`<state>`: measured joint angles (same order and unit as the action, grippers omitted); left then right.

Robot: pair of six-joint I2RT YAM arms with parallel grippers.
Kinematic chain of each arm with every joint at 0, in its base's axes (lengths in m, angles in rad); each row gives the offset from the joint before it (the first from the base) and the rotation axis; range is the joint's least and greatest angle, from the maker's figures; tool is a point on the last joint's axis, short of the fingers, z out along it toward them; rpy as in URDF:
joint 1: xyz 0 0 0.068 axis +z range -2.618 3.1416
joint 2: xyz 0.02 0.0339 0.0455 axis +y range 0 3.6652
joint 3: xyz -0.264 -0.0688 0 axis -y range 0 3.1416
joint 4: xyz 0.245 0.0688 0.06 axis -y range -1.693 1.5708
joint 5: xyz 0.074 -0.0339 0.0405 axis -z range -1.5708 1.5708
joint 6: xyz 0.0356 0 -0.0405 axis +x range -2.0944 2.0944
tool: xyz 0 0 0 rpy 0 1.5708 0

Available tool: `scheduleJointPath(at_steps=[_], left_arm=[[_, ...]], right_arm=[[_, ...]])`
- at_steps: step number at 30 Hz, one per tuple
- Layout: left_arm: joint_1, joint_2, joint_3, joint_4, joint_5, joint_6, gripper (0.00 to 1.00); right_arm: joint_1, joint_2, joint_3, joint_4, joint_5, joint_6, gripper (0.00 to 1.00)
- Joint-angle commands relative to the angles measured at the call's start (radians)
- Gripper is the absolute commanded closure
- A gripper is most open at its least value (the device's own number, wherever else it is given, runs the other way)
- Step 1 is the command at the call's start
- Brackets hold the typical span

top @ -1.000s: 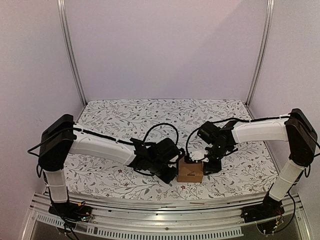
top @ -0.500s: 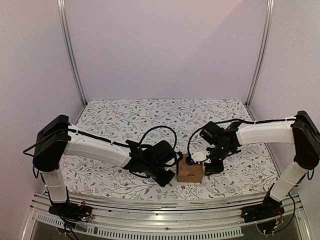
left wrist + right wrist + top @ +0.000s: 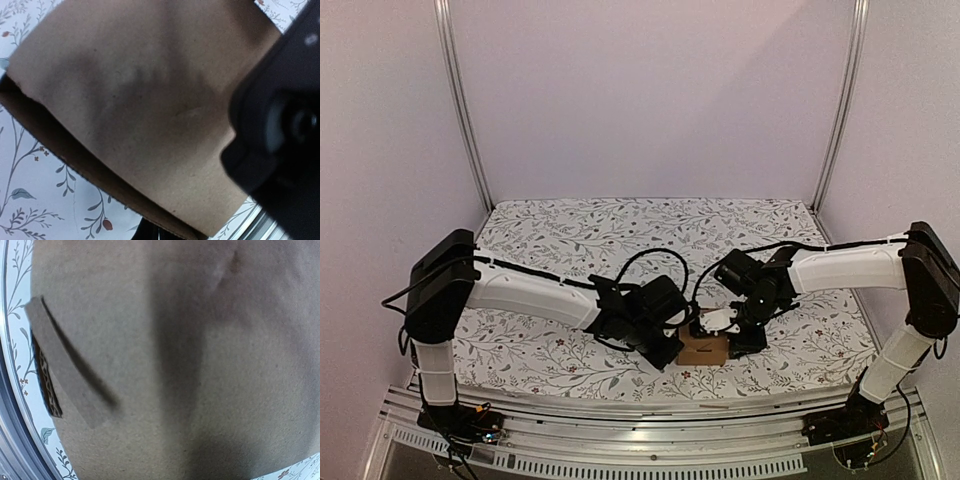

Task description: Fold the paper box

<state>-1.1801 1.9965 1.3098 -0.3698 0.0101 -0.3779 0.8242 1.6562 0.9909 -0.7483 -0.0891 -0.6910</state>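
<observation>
The paper box [image 3: 705, 350] is a small brown carton standing on the floral cloth near the table's front, between my two arms. My left gripper [image 3: 674, 344] is shut and lies low against the box's left side. In the left wrist view the box [image 3: 140, 90] fills the frame, and the right arm's black gripper body [image 3: 285, 130] looms at the right. My right gripper [image 3: 718, 322] is low against the box's right side, its white camera mount over the top panel. The right wrist view shows only brown cardboard [image 3: 200, 365] with a small tab [image 3: 65, 375] sticking out; its fingers are hidden.
The floral cloth [image 3: 570, 230] covers the table. A metal rail [image 3: 650, 435] runs along the near edge. Pale walls with aluminium posts [image 3: 460, 100] enclose the back and sides. Black cables loop above both wrists.
The left arm has pushed right, up against the box's left side. The right gripper has barely moved.
</observation>
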Motion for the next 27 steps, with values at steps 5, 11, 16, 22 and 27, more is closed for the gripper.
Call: scheduleJointPath(at_steps=[5,11,16,22,27], left_arm=[[0.014,-0.171,-0.046,-0.153,-0.044,0.068,0.98],[0.129,-0.187,-0.044,-0.233,0.013,0.171,0.98],[0.193,-0.117,0.008,-0.231,0.063,0.251,0.99],[0.216,0.007,0.11,-0.115,0.166,0.233,1.0],[0.201,0.145,0.295,-0.056,0.248,0.193,1.0]], right_arm=[[-0.104,-0.116,-0.005,-0.027,-0.062,-0.007,0.51],[-0.17,-0.082,0.037,-0.029,-0.068,-0.023,0.49],[-0.192,0.007,0.099,-0.011,-0.051,-0.019,0.49],[-0.187,0.085,0.161,0.02,-0.093,-0.009,0.5],[-0.124,0.148,0.193,0.045,-0.101,0.005,0.5]])
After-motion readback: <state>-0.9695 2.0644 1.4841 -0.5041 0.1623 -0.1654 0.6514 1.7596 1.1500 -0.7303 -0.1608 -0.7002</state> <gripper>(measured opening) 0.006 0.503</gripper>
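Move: The paper box's middle lies about 6 cm to the right of the left hand and 4 cm ahead, at about finger height. From the right hand it is some 6 cm to the left and 4 cm ahead. The slit with its tab in the box's front edge is about 7 cm right of the left hand and 1 cm back. The box's far-left corner is some 8 cm ahead of the left hand and 1 cm right. Both hands come off the front ends of the box's sides and shift forward along them to the far corners, about 7 or 8 cm. The left, fingers still nearly shut, rises and swings left clear of the box, then goes forward, down and back in to the right. The right, still half open, makes a flatter hop up and out to its right, turning about 10 degrees clockwise, then sinks and closes in leftward. ##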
